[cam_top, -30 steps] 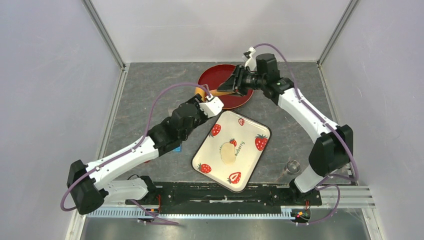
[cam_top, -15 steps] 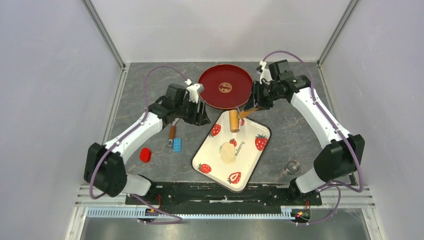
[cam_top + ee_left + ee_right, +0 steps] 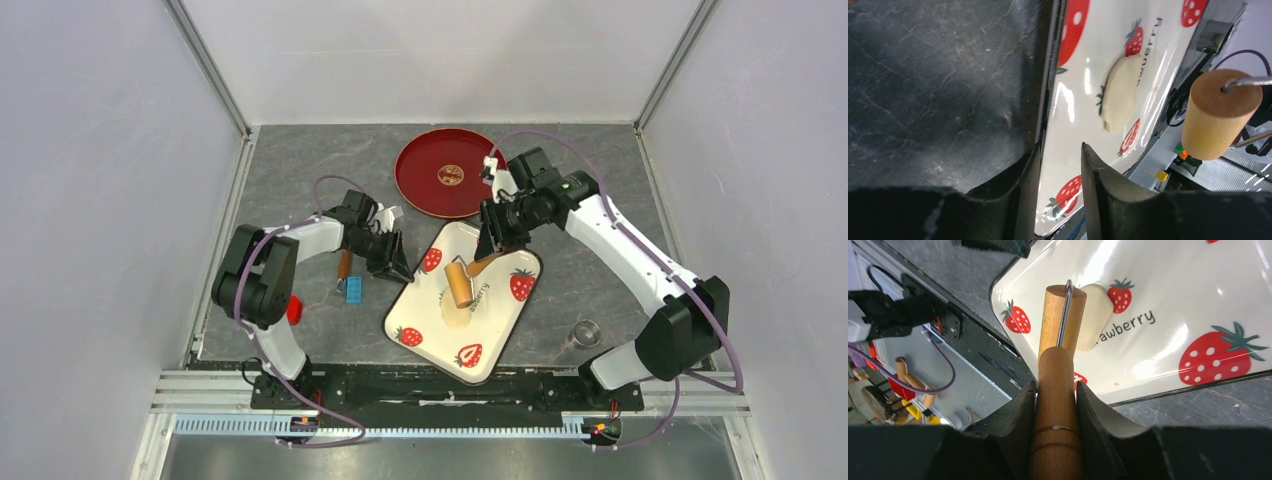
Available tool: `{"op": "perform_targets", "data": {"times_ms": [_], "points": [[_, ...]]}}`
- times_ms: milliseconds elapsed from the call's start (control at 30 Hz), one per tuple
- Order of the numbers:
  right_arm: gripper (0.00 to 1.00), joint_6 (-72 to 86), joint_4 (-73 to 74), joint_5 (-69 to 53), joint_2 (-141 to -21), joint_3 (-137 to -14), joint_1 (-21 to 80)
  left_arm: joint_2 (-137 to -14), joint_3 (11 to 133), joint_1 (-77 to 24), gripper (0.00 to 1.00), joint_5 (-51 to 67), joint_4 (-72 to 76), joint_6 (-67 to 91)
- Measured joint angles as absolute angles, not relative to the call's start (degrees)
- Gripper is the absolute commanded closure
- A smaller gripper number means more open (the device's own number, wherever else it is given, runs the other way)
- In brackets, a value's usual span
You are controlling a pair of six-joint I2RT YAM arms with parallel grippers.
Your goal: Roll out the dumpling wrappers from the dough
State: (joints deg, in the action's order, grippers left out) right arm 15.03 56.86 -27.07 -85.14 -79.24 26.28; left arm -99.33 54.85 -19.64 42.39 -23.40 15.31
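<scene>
The dough (image 3: 458,314) is a pale oval lying in the middle of the strawberry tray (image 3: 500,335). It also shows in the wrist views as dough (image 3: 1120,92) and dough (image 3: 1094,315). My right gripper (image 3: 491,244) (image 3: 1056,384) is shut on the handle of the wooden roller (image 3: 1060,315). The roller's barrel (image 3: 460,283) (image 3: 1215,115) hangs just above the dough's far end. My left gripper (image 3: 400,268) (image 3: 1060,146) stands open astride the tray's left rim (image 3: 1045,115), one finger outside it and one over the tray. No dumpling wrappers are in view.
A red plate (image 3: 450,175) with a gold emblem sits behind the tray. Left of the tray lie a brown-handled tool (image 3: 344,266), a blue block (image 3: 354,290) and a red cap (image 3: 292,310). A small clear glass cup stands at the front right.
My right gripper carried the roller from the red plate down over the tray and the dough. My left arm drew back from the plate to the tray's left rim, its jaws narrowing.
</scene>
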Motion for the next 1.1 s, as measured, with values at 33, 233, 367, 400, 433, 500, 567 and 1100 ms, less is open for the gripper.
{"op": "perform_targets", "data": {"times_ms": [33, 233, 367, 400, 433, 500, 567, 1100], "points": [[1.0, 15.09, 56.27, -26.65, -84.71, -77.97, 27.46, -100.62, 54.85, -19.7, 0.61, 42.59, -23.53, 15.31], [1.0, 16.51, 49.56, -24.16, -81.95, -69.76, 31.68, -103.48, 54.85, -20.4, 0.71, 40.75, -24.77, 14.72], [1.0, 17.15, 46.46, -22.06, -81.17, -66.02, 33.06, -103.55, 54.85, -21.15, 0.9, 39.03, -26.06, 12.75], [1.0, 17.15, 46.02, -21.5, -81.17, -65.6, 33.32, -103.63, 54.85, -21.32, 0.92, 39.03, -26.2, 12.51], [1.0, 17.15, 45.65, -20.73, -81.17, -65.36, 33.58, -103.68, 54.92, -21.37, 0.95, 39.09, -26.26, 12.08], [1.0, 17.12, 44.84, -19.42, -81.17, -65.12, 34.02, -103.72, 55.0, -21.41, 0.98, 39.22, -26.3, 11.38], [1.0, 17.1, 43.68, -18.13, -81.17, -64.69, 34.41, -103.81, 55.16, -21.47, 0.98, 39.35, -26.5, 10.72], [1.0, 17.1, 44.18, -12.6, -82.65, -64.69, 38.24, -104.38, 56.84, -22.28, 0.98, 37.54, -28.93, 10.11]]}}
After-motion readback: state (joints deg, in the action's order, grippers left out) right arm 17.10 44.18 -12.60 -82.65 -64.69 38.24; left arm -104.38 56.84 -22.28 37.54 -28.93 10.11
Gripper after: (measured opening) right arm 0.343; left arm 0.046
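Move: From the right hand, holding the roller by its handle, the dough lies roughly 5 cm back, 7 cm to the left and 18 cm below; the roller itself hangs over it, about 4 cm back, 6 cm left and 10 cm down. The red plate is some 23 cm ahead and 9 cm left of that hand. The left hand has the tray's left rim about 2 cm back and 3 cm below, straight in line, with the blue block 2 cm back and 10 cm left. Downward about 7 cm, with a smaller drift back and a tilt of some 10 degrees, the right hand brings the still-gripped roller onto the dough, quickly at first, then creeping. Meanwhile the left hand sinks about 3 cm and slips slightly back, closes its fingers on the tray's left rim and stays there pinching it. ##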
